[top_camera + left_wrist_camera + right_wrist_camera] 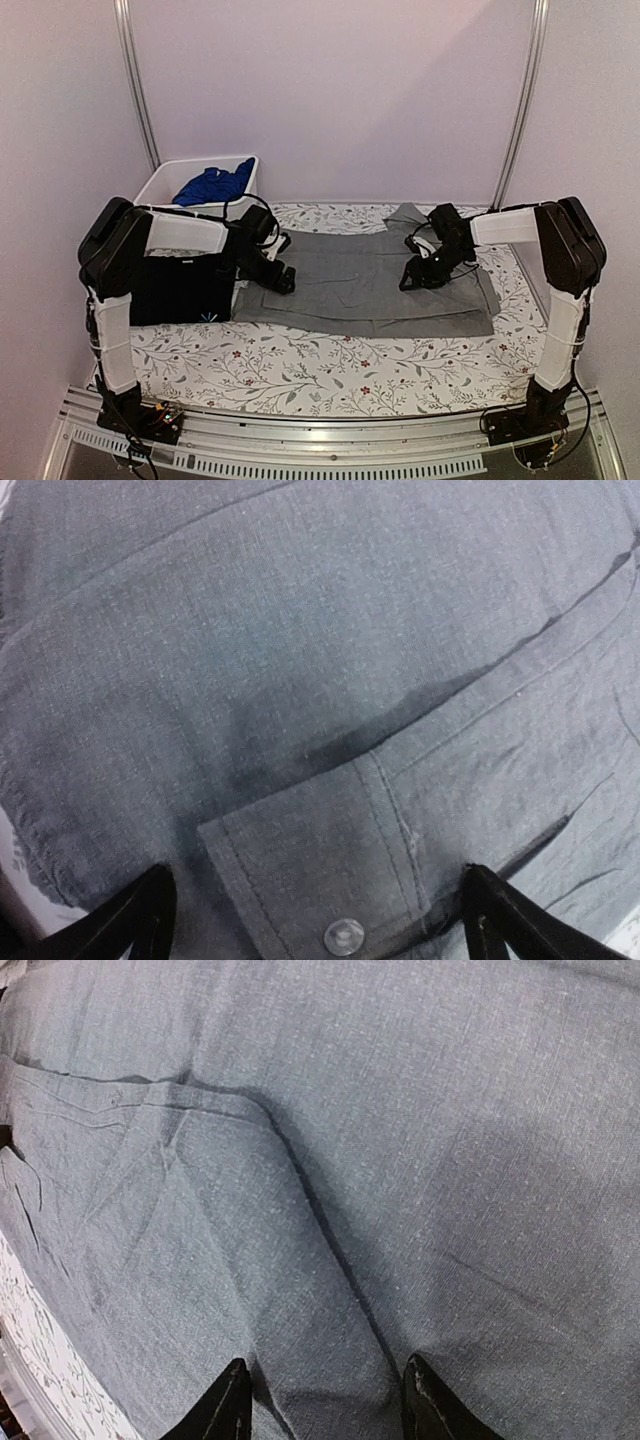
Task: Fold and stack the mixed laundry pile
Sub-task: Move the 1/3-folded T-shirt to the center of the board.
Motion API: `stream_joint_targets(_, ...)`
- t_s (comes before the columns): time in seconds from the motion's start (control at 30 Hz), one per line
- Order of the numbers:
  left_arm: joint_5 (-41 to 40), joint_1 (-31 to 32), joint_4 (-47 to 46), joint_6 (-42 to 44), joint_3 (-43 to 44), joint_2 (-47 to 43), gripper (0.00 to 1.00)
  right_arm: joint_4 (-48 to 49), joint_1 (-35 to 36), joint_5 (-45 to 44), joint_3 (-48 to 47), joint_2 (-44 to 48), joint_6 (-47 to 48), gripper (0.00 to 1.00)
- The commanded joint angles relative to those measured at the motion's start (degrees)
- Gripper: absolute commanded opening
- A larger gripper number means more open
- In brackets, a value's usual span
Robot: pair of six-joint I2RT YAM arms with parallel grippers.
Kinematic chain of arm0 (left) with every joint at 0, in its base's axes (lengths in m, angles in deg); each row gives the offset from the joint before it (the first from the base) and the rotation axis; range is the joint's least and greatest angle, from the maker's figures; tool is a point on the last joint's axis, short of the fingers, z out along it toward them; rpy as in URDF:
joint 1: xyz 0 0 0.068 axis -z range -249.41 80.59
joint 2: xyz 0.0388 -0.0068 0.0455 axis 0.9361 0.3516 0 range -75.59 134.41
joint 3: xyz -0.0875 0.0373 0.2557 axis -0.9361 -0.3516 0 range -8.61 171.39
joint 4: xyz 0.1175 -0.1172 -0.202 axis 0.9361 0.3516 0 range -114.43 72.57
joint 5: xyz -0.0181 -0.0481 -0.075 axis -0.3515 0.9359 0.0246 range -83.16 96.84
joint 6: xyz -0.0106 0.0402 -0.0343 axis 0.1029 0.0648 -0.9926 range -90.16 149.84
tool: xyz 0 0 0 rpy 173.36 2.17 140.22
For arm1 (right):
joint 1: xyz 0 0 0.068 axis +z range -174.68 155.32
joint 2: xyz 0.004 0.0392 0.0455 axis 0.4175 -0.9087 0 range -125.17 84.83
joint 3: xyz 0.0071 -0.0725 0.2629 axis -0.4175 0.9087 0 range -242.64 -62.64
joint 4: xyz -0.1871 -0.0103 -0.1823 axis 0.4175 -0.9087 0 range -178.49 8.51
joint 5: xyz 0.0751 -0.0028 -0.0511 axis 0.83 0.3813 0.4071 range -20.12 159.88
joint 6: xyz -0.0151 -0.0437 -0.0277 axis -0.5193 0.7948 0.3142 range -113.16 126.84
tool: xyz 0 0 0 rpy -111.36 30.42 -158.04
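A grey collared shirt [370, 285] lies spread flat across the middle of the table. My left gripper [278, 278] hangs low over its left edge, jaws wide open. A buttoned cuff [330, 880] lies flat between the left fingertips [130, 920], held by neither. My right gripper [412, 280] is down on the shirt's right part. It stands partly open, its fingertips [225, 1405] astride a folded ridge of grey cloth [330, 1380]. A folded black T-shirt [180, 290] lies at the left. A bright blue garment [212, 185] sits in the bin.
A white plastic bin [160, 180] stands at the back left corner. The floral tablecloth [300, 365] shows in front of the shirts. Walls and two metal poles close in the back and sides.
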Motion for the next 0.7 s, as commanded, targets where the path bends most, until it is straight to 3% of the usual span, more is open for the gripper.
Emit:
stream_joint_targets(0.0, 0.59, 4.73, 6.76, -3.40, -10.53, -4.41, 1.00, -6.57, 0.40, 0.76, 8.67, 2.28, 0.39, 0.50)
stream_joint_targets(0.2, 3.43, 9.86, 5.98, -8.33, -21.64, -10.62, 1.00, -8.06, 0.77, 5.84, 19.56, 10.45, -2.31, 0.50)
stream_joint_targets(0.43, 7.54, 12.24, 4.96, -9.55, -27.82, -15.77, 1.00, -8.42, 7.72, 14.24, 29.48, 18.69, -8.13, 0.51)
stream_joint_targets(0.53, 8.39, 12.56, 5.52, -8.27, -26.42, -18.68, 1.00, -8.30, 7.18, 15.36, 28.53, 21.31, -9.02, 0.53)
stream_joint_targets(0.67, 7.66, 10.42, 6.84, -5.52, -20.37, -22.08, 1.00, -9.98, -0.62, 12.93, 19.42, 25.10, -5.98, 0.55)
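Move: Both hands already have their fingertips down on the grey T-shirt, whose middle is some 17 cm to the left hand's right and about 7 cm to the right hand's left, level with each. The black folded shirt lies roughly 20 cm to the left hand's left, level with it; the laundry basket about 27 cm ahead and 18 cm left. From the right hand, the board's near edge is some 36 cm back. Back towards the base, nearly level, both hands drag the grey T-shirt with fingertips resting on it: the left about 15 cm, the right about 18 cm. The left fingers stay wide open, the right ones half open; the right fingertips tilt back under the wrist by some 20 degrees, and both hands rise barely a centimetre near the end. ##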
